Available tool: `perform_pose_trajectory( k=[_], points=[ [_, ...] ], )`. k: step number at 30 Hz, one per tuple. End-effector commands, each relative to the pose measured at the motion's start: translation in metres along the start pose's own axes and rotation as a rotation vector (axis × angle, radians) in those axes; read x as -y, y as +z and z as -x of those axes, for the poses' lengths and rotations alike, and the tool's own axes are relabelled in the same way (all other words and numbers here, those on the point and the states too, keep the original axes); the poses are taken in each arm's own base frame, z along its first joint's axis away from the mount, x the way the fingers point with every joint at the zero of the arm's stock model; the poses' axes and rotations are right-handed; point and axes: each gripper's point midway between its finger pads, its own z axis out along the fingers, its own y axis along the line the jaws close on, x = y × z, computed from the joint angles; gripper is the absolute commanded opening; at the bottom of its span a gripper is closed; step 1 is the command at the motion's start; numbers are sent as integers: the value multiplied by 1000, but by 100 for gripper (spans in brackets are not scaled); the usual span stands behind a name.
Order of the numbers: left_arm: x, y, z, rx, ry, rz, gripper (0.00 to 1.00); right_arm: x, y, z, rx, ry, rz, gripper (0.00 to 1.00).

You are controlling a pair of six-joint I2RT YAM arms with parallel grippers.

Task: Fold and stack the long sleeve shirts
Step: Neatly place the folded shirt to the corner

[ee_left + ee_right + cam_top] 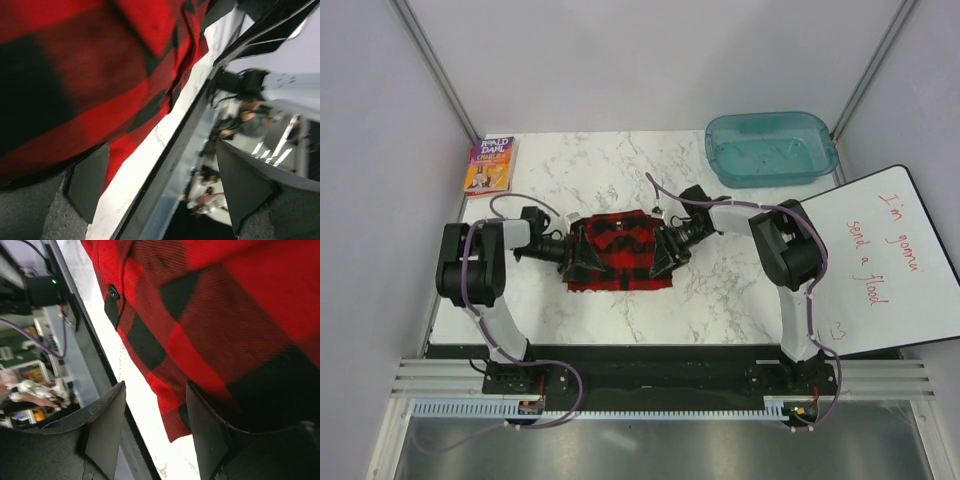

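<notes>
A long sleeve shirt (620, 250) in red-and-black check lies folded into a small rectangle at the middle of the marble table (720, 290). My left gripper (570, 252) is at its left edge and my right gripper (665, 250) at its right edge. In the left wrist view the shirt (75, 75) fills the upper left. My left gripper (165, 190) is open there, one finger (87, 182) against the cloth's edge, and the shirt's edge, the table's edge and the room beyond show between the jaws. In the right wrist view my right gripper (155, 432) is open, with a corner of the shirt (215, 315) hanging loose between its fingers.
A colourful paperback book (490, 166) lies at the table's back left corner. A teal plastic bin (770, 147) stands at the back right. A whiteboard (885, 260) with red handwriting leans at the right edge. The table's dark front edge (175, 150) runs close to the shirt.
</notes>
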Motion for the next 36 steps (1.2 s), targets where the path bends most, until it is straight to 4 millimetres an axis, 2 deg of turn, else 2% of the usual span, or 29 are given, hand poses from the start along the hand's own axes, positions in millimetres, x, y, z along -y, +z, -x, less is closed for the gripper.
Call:
perform_pose_trajectory(
  k=[1,2,4,5,6,7,8,9,10,11,14,15,16,17,18,20,21,24,25,27,29,30,32,33,34,36],
  points=[
    [-39,-26,42,114,-59,98,98,58,-15,15,39,48,-136,60],
    [-38,-29,46,122,-51,102,98,60,-20,21,50,45,-139,61],
    [-22,-38,54,137,10,77,99,47,-27,22,42,54,-112,61],
    [-4,-49,61,176,86,86,99,36,-32,28,60,32,-88,62],
    [5,-55,65,199,138,106,99,12,-42,37,93,-8,-40,63],
    [11,-59,70,209,232,188,99,2,-46,37,103,-14,-27,64],
    [28,-69,74,242,340,266,99,-5,-50,37,114,-31,-24,66],
    [30,-76,78,255,411,380,99,-15,-62,40,149,-75,-52,67],
    [28,-72,82,234,506,587,99,-16,-66,39,160,-90,-74,77],
    [43,-74,82,236,605,632,99,-12,-69,32,161,-91,-107,81],
    [70,-54,75,206,696,705,99,-8,-91,40,234,-140,-243,95],
    [73,-45,73,188,698,710,100,-13,-101,48,274,-165,-270,97],
    [83,-32,71,176,715,723,99,-8,-107,53,298,-168,-323,98],
    [84,-25,68,160,705,728,99,-8,-114,57,322,-172,-351,98],
    [75,-14,66,128,673,754,99,-4,-118,59,334,-176,-375,98],
    [76,2,63,124,607,786,99,5,-124,63,348,-160,-421,98],
    [63,10,67,111,571,853,99,8,-125,64,353,-145,-425,98],
    [61,39,62,86,505,878,99,20,-130,64,365,-96,-444,98],
    [52,52,62,69,458,889,99,22,-132,65,369,-90,-446,98],
    [40,59,63,49,429,913,99,27,-137,68,381,-79,-459,98],
    [13,63,68,10,398,979,99,30,-142,72,393,-77,-468,98],
    [5,62,72,4,387,993,99,31,-145,74,399,-80,-473,98],
    [-20,49,85,-27,379,1018,99,34,-155,79,422,-76,-482,98],
    [-25,42,93,-28,384,1012,99,35,-159,81,432,-74,-489,98],
    [-38,22,108,-24,362,987,99,36,-164,84,443,-75,-493,98],
    [-59,7,121,-60,359,949,99,43,-175,87,461,-63,-506,98]
  ],
)
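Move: Low at the folded shirt's near part, the left hand has the shirt's middle about 4 cm ahead, 5 cm to its right and a few centimetres below. From the right hand that middle lies some 4 cm ahead and 8 cm to the left, slightly lower. The book lies roughly 23 cm ahead and 23 cm left of the left hand; the teal tub's middle is about 25 cm ahead and 24 cm right of the right hand. Pushing the shirt forward from its near edge, both hands slide some 4 cm ahead while spreading slightly apart, then lift. The left, staying wide open, arcs up and rightward, turning its fingers from sideways to steeply down, and drops about 14 cm onto the shirt just right of its middle. The right opens fully and leaves forward, right and up, turning some 20 degrees clockwise. ##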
